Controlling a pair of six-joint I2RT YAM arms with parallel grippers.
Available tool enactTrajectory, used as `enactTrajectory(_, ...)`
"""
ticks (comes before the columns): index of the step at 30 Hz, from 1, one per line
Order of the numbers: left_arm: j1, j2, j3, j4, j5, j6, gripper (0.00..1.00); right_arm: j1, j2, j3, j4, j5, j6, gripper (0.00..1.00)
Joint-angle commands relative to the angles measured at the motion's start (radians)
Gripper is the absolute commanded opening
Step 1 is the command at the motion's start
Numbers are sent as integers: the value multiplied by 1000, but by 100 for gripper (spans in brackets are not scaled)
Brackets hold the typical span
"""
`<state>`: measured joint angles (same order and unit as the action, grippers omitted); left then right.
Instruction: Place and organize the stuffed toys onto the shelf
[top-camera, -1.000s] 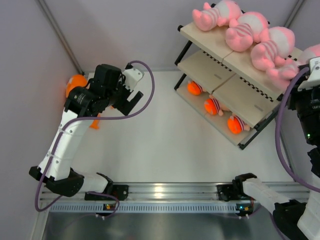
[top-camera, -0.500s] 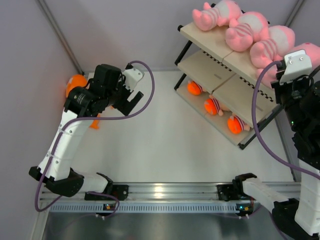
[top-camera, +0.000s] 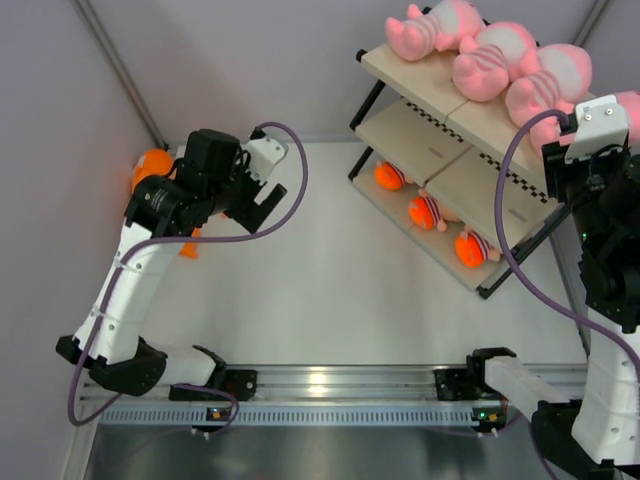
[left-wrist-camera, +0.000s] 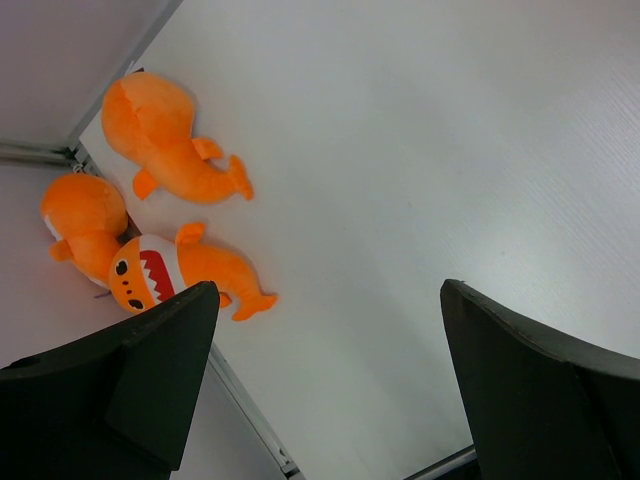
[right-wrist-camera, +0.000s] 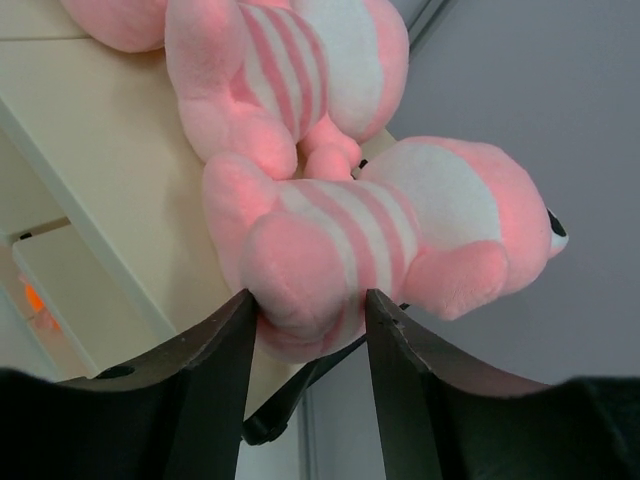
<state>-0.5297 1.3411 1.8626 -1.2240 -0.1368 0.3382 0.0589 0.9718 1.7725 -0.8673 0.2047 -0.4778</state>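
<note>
Three pink striped stuffed toys (top-camera: 492, 62) lie in a row on the shelf's (top-camera: 420, 75) top board. A fourth pink toy (right-wrist-camera: 400, 215) lies at that board's right end, partly hidden under my right wrist in the top view. My right gripper (right-wrist-camera: 305, 300) is open, its tips just touching both sides of this toy's leg. Three orange creatures (left-wrist-camera: 170, 140) lie in the table's far left corner; one (left-wrist-camera: 165, 268) shows a toothy mouth. My left gripper (left-wrist-camera: 328, 300) hangs wide open and empty above the table near them.
Three orange-and-striped toys (top-camera: 425, 210) sit on the shelf's bottom tier. The middle tier (top-camera: 415, 130) holds nothing. Grey walls close in on the left, back and right. A metal rail (top-camera: 330, 385) with both arm bases runs along the near edge.
My right arm came down a little by the fourth pink toy at the right end of the top board, and its jaws have parted. The left arm has not moved.
</note>
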Motion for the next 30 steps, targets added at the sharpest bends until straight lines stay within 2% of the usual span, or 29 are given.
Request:
enactTrajectory(1,0,-28,6,35,22,-11,98,-24,4,2,19,-43,19,49)
enactTrajectory(9,2,-23,4,35,31,-11,98,-25,4,33,-22,-73,59,73)
enactTrajectory(10,0,-22,3,35,31,-8,98,-25,4,45,-27,-86,62,79)
enactTrajectory(12,0,-23,0,34,34,-7,98,-25,2,61,-39,-91,80,82)
enactTrajectory(14,2,-22,-3,35,36,-5,98,-25,4,88,-48,-97,99,90)
enactTrajectory(18,0,-22,-6,35,39,-7,98,-25,10,143,-74,-145,133,99)
enactTrajectory(24,2,-33,-40,37,39,-1,98,-25,41,283,-102,-200,188,99)
enactTrajectory(26,2,-31,-77,46,34,1,98,-25,45,314,-101,-280,185,99)
enactTrajectory(29,0,-11,-181,95,-44,16,98,-24,51,329,-76,-445,160,99)
enactTrajectory(30,0,-5,-216,151,-126,22,98,-24,56,328,-65,-483,160,99)
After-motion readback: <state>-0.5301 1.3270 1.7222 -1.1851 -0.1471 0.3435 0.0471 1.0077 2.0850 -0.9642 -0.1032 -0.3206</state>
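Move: Just ahead of the right hand lies the fourth pink toy, at the near right end of the top shelf, its middle about 7 cm forward and 3 cm right. The third pink toy sits roughly 7 cm farther out than that one and 8 cm to its left. From the open left hand, the toothed orange toy is some 18 cm ahead, 29 cm left and 31 cm below; another orange toy lies about 9 cm beyond it and 5 cm nearer the hand sideways. Opening from under half to fully wide, the right fingers first stay close at the fourth pink toy's legs, then come away from it: the hand rises about 7 cm, swings left and draws back some 5 cm each, turning counter-clockwise and tipping up. Late on, the left hand, still wide open, sinks about 4 cm towards the table. ##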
